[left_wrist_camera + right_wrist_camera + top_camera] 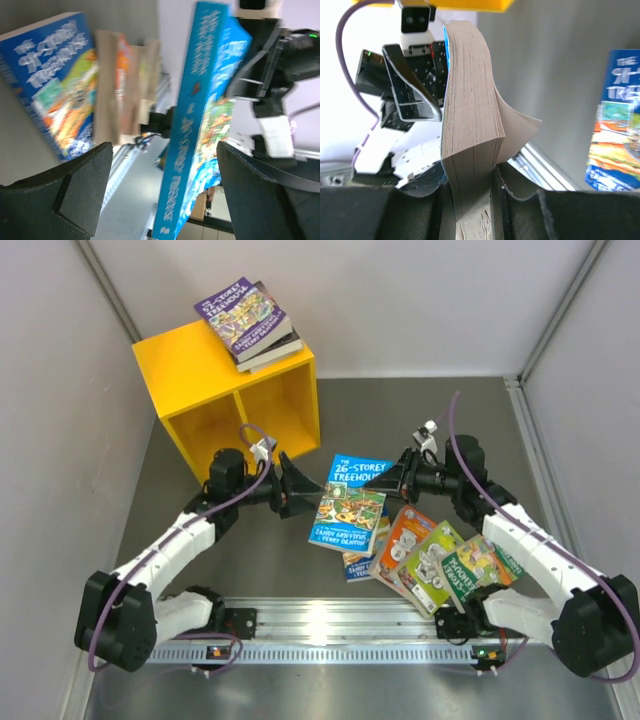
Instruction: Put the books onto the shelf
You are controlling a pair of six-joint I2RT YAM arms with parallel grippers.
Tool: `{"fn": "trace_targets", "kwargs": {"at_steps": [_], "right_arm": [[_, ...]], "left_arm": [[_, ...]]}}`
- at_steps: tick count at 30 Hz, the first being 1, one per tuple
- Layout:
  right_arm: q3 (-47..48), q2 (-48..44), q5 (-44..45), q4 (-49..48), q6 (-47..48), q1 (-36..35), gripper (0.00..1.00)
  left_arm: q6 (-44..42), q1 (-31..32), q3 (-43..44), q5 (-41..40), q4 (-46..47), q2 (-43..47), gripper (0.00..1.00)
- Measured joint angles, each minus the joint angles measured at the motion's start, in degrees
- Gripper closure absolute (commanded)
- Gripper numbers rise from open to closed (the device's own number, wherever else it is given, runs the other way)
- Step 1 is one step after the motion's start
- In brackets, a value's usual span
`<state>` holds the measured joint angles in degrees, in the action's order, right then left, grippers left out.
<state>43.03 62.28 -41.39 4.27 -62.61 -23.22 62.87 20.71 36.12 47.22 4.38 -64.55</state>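
Observation:
My right gripper [398, 478] is shut on the page edge of a blue "26-Storey Treehouse" book [349, 502] and holds it up off the table. In the right wrist view its pages [470, 115] rise from between the shut fingers [520, 205]. My left gripper [305, 492] is open at the book's other side. In the left wrist view the blue spine [200, 125] stands between the two wide fingers [75, 200], with a gap on each side. The yellow shelf [190, 360] stands at the back left. A purple book [240, 315] lies on its top over a dark one.
Several more books lie fanned on the table under and right of the held one: a blue one [362, 562], an orange one [405, 535], a lime one [432, 562] and a green one [482, 562]. An aluminium rail [340, 625] runs along the near edge. Grey walls close in both sides.

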Motion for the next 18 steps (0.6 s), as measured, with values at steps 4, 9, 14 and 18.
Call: {"fn": "trace_targets", "kwargs": {"at_steps": [4,9,14,18], "right_arm": [[-0.79,-0.17,-2.78,-3.96,-2.84,0.02,1.00],[-1.01,-0.09,-4.46,-7.45,-5.22,0.04,1.00],[-0.98,0.31,-5.55,-9.38,-6.47,0.15,1.00],[-0.94,0.44,-6.25,-9.42,-6.62,0.50,1.00]], "left_arm": [[2.78,0.90,3.96,3.52,4.37,-1.36,0.17],[1.40,3.28,9.40,4.68,4.57,-3.06,0.35],[-0.17,7.15,10.25,4.33,2.82,-4.66,0.63],[-2.51,8.85,12.22,3.28,-0.92,-5.38,0.96]]}}
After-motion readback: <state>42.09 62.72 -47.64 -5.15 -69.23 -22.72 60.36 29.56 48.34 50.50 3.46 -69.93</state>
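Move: The 26-Storey Treehouse book hangs in the right gripper, its middle about 9 cm to the right of the left hand, 1 cm nearer the base and some 2 cm higher. From the left hand, the yellow shelf's middle is roughly 25 cm ahead and 17 cm left; the dark-blue book on the table lies 13 cm right, 6 cm back and 18 cm below. For the right hand, the held book's middle is about 6 cm left, 4 cm back. Up first, by about 6 cm, then across to its right by some 5 cm in all and slightly back, the left hand comes to the 26-Storey book's free spine edge, yawing about 10 degrees clockwise, and closes its open fingers around the spine. The right hand keeps its pinch on the page edge, rising 2 to 3 cm with a small roll. ##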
